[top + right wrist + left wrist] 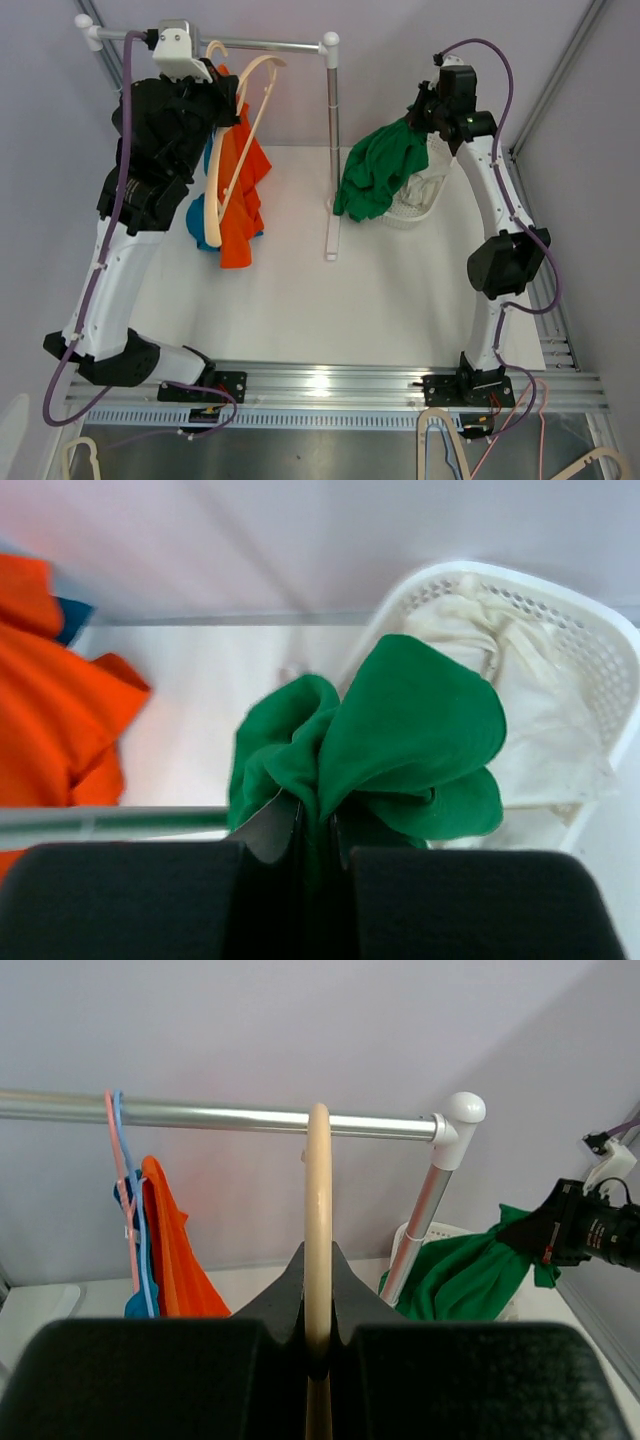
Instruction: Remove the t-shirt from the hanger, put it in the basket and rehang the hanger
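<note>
A bare cream wooden hanger (255, 95) is held up near the metal rail (270, 44); it also shows in the left wrist view (318, 1210). My left gripper (318, 1305) is shut on it; in the top view the gripper (222, 95) sits by the rail. My right gripper (315, 830) is shut on a bunched green t-shirt (390, 740). In the top view the gripper (418, 115) holds the shirt (375, 170) hanging free of the hanger, beside the white basket (432, 195).
An orange shirt (240, 190) and a blue one (200, 225) hang on pink and blue hangers (125, 1180) at the rail's left. The rail's upright post (331, 150) stands mid-table. The white basket (590, 650) holds a cream cloth (510, 690). Spare hangers (440, 440) lie near the front.
</note>
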`<state>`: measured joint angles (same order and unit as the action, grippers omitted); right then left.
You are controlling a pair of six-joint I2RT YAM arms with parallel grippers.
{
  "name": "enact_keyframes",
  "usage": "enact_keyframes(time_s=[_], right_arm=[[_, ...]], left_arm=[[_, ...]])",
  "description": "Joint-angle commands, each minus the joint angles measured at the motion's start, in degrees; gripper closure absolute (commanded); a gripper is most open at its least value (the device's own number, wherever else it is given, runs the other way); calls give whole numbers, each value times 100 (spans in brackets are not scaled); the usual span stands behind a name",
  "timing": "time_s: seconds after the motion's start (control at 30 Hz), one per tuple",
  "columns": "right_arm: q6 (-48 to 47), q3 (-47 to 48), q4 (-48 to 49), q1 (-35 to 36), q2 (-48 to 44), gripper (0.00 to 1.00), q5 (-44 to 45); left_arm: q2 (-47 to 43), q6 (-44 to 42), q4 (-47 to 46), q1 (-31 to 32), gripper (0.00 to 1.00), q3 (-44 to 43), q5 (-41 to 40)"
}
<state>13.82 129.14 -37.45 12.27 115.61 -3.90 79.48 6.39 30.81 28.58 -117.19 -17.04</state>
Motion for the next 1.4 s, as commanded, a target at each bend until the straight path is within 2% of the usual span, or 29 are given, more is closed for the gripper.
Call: enact_keyframes(time_s=[0.0,0.07,0.1,0.13,0.17,0.2,0.23,0.27,0.3,0.33,0.37,0.4,0.43,0.53,0.67,0.9,1.37], right_arm=[[156,-109,715,-137,-75,100,354],[77,162,320,-172,451,100,381],[24,764,-370,-181,741,95,146],[-107,1188,-777,-173,1370,72,-56],[-99,1601,-1207,-173,1655,56,-110],[-73,2188,-1830,-138,1832,49,272],[-64,2142,-1871,-129,1868,41,380],[-64,1863,-1741,-120,1486,37,381],[-38,1382,-1069,-129,1116,33,381],[-29,124,-601,-137,678,14,373],[-3,-428,-188,-164,-162,1,320],[50,-843,260,-181,-492,1,285],[68,-1212,299,-216,-722,0,267],[-37,-1181,-112,-225,-1128,0,267],[-152,-1723,-87,-208,-1558,1,40],[6,-2875,606,-199,-2359,1,-215],[-29,-3211,757,-146,-2772,1,-383]], left_arm=[[40,-218,-866,-150,99,65,446],[224,-165,-779,-195,99,-93,613],[330,-156,-613,-221,99,-468,675],[583,-156,-524,-247,99,-585,754],[708,-156,-454,-265,99,-812,868],[822,-173,-340,-291,99,-997,964],[1041,-173,-304,-300,99,-1121,957],[1121,-182,-286,-291,99,-1140,965],[1174,-217,-321,-300,99,-1122,965],[1210,-235,-451,-300,99,-1105,957],[1314,-244,-488,-300,99,-1096,939],[1385,-244,-505,-309,99,-1148,930],[1481,-244,-392,-309,99,-1401,948],[2008,-209,20,-309,99,-1972,913],[2132,-261,-188,-309,99,-1913,825],[2563,-200,-364,-309,99,-2107,816],[3011,-7,-804,-309,99,-2370,834]])
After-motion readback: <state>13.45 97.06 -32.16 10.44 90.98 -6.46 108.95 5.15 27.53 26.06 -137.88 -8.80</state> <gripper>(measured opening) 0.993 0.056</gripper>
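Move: The right hand, with the green t-shirt pinched, has the white basket about 6 cm ahead, 3 cm right and 26 cm below. The white cloth inside is some 9 cm ahead, 4 cm right, 26 cm below; the rack's right post is 2 cm ahead, 16 cm left. For the left hand, holding the bare wooden hanger, the free stretch of rail lies about 22 cm ahead, 8 cm right, 5 cm lower; the orange t-shirt hangs 13 cm ahead, 4 cm left, 31 cm below. Down and first a little forward over the basket, the right hand opens wide and lets go of the green t-shirt, sinking about 13 cm and tipping down; then it swings up, levels and draws back, ending empty, about 10 cm nearer its base. Meanwhile the left hand, still pinching the hanger, carries it forward some 14 cm, rightwards and finally lower, towards the rail's free stretch beside the right post. ##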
